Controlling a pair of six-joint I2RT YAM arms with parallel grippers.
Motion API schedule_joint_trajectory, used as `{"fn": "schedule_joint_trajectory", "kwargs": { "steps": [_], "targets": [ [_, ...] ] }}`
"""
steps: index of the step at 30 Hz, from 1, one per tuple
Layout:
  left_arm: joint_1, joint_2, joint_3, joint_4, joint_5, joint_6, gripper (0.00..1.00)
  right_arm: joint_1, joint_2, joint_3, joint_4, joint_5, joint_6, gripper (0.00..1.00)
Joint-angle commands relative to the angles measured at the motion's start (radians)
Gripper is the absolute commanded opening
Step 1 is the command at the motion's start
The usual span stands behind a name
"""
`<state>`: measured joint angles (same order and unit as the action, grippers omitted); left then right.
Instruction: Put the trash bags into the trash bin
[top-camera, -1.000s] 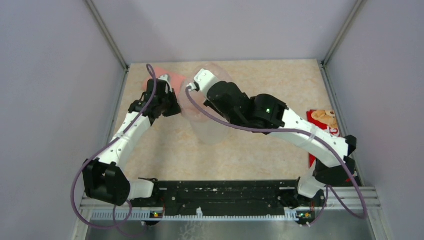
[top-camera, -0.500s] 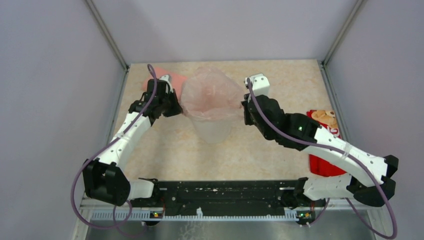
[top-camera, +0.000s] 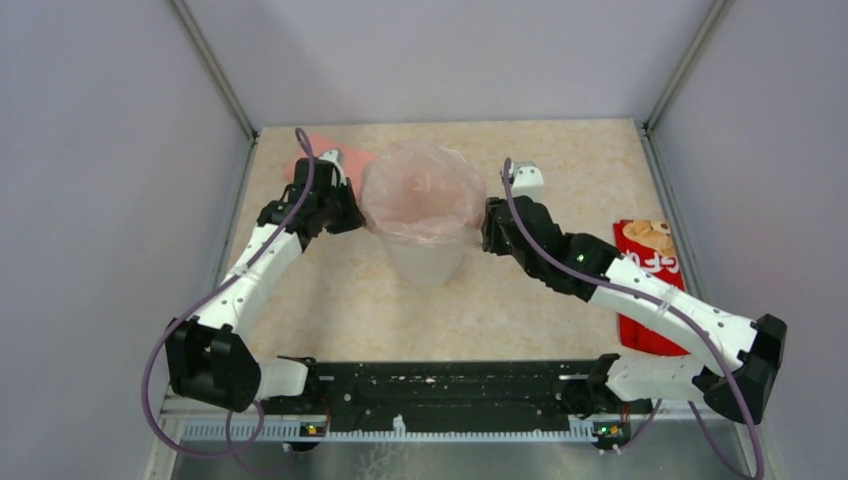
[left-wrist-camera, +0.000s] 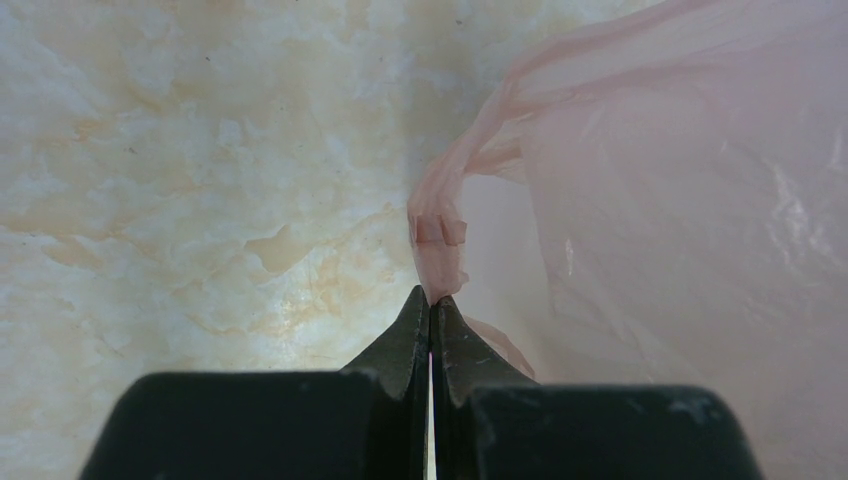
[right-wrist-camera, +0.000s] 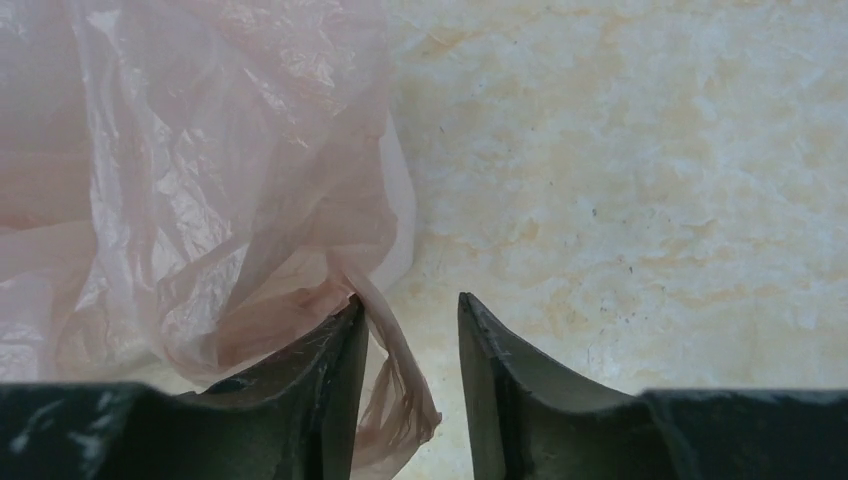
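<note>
The pale pink trash bag (top-camera: 422, 192) is draped over the mouth of the white trash bin (top-camera: 426, 262), whose lower body shows beneath it. My left gripper (top-camera: 352, 216) is at the bin's left side, shut on a twisted tip of the bag's edge (left-wrist-camera: 437, 235). My right gripper (top-camera: 486, 230) is at the bin's right side, its jaws open. In the right wrist view a loose strand of the bag (right-wrist-camera: 400, 390) hangs in the gap against the left finger (right-wrist-camera: 335, 360), and the other finger stands clear of it.
A folded salmon-pink cloth (top-camera: 318, 150) lies behind the left gripper near the back left corner. A red packet (top-camera: 652, 285) lies partly under the right arm by the right wall. Grey walls close in three sides of the marbled tabletop (top-camera: 560, 160).
The right arm swung from over the bin to its right side and came lower. Its jaws opened and let go of the bag edge. The left arm stayed still.
</note>
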<state>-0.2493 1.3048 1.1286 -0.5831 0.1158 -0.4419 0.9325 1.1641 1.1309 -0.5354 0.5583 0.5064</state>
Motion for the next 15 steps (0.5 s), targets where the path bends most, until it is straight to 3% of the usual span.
{"fn": "schedule_joint_trajectory", "kwargs": {
  "steps": [1, 6, 9, 15],
  "targets": [
    [-0.001, 0.003, 0.04, 0.025, -0.01, 0.02, 0.0, -0.003, -0.048, 0.025, 0.025, -0.006, -0.007, 0.45],
    [-0.001, 0.018, 0.043, 0.016, -0.021, 0.027, 0.0, -0.004, -0.059, 0.024, -0.006, 0.024, -0.05, 0.52],
    [-0.001, 0.019, 0.048, 0.016, -0.021, 0.03, 0.0, -0.004, -0.096, 0.02, 0.011, -0.04, -0.081, 0.53],
    [-0.001, 0.016, 0.068, 0.007, -0.024, 0.043, 0.0, -0.004, -0.159, 0.044, 0.001, -0.136, -0.143, 0.65]
  ]
}}
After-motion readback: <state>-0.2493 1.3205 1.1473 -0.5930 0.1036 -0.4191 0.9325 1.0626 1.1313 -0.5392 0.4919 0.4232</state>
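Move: The right hand has the gathered edge strip of the trash bag hanging between its already parted fingers, beside the left finger and a centimetre or two below the hand point. From this hand the trash bin's middle is about 13 cm left, 8 cm ahead and 12 cm lower; the red snack bag is roughly 38 cm right, 3 cm ahead and 22 cm lower. From the left hand, pinching the bag's other side, the bin lies about 12 cm right, 4 cm ahead and 6 cm lower. Upward and a little back, the right hand eases off the bag edge, slowly at first and then faster, about 3 cm up and half as far back. Its fingers spread from partly open to well open around the strip, and the wrist turns some 5 degrees counter-clockwise. The left hand holds almost still and keeps its pinch on the bag's other side. ##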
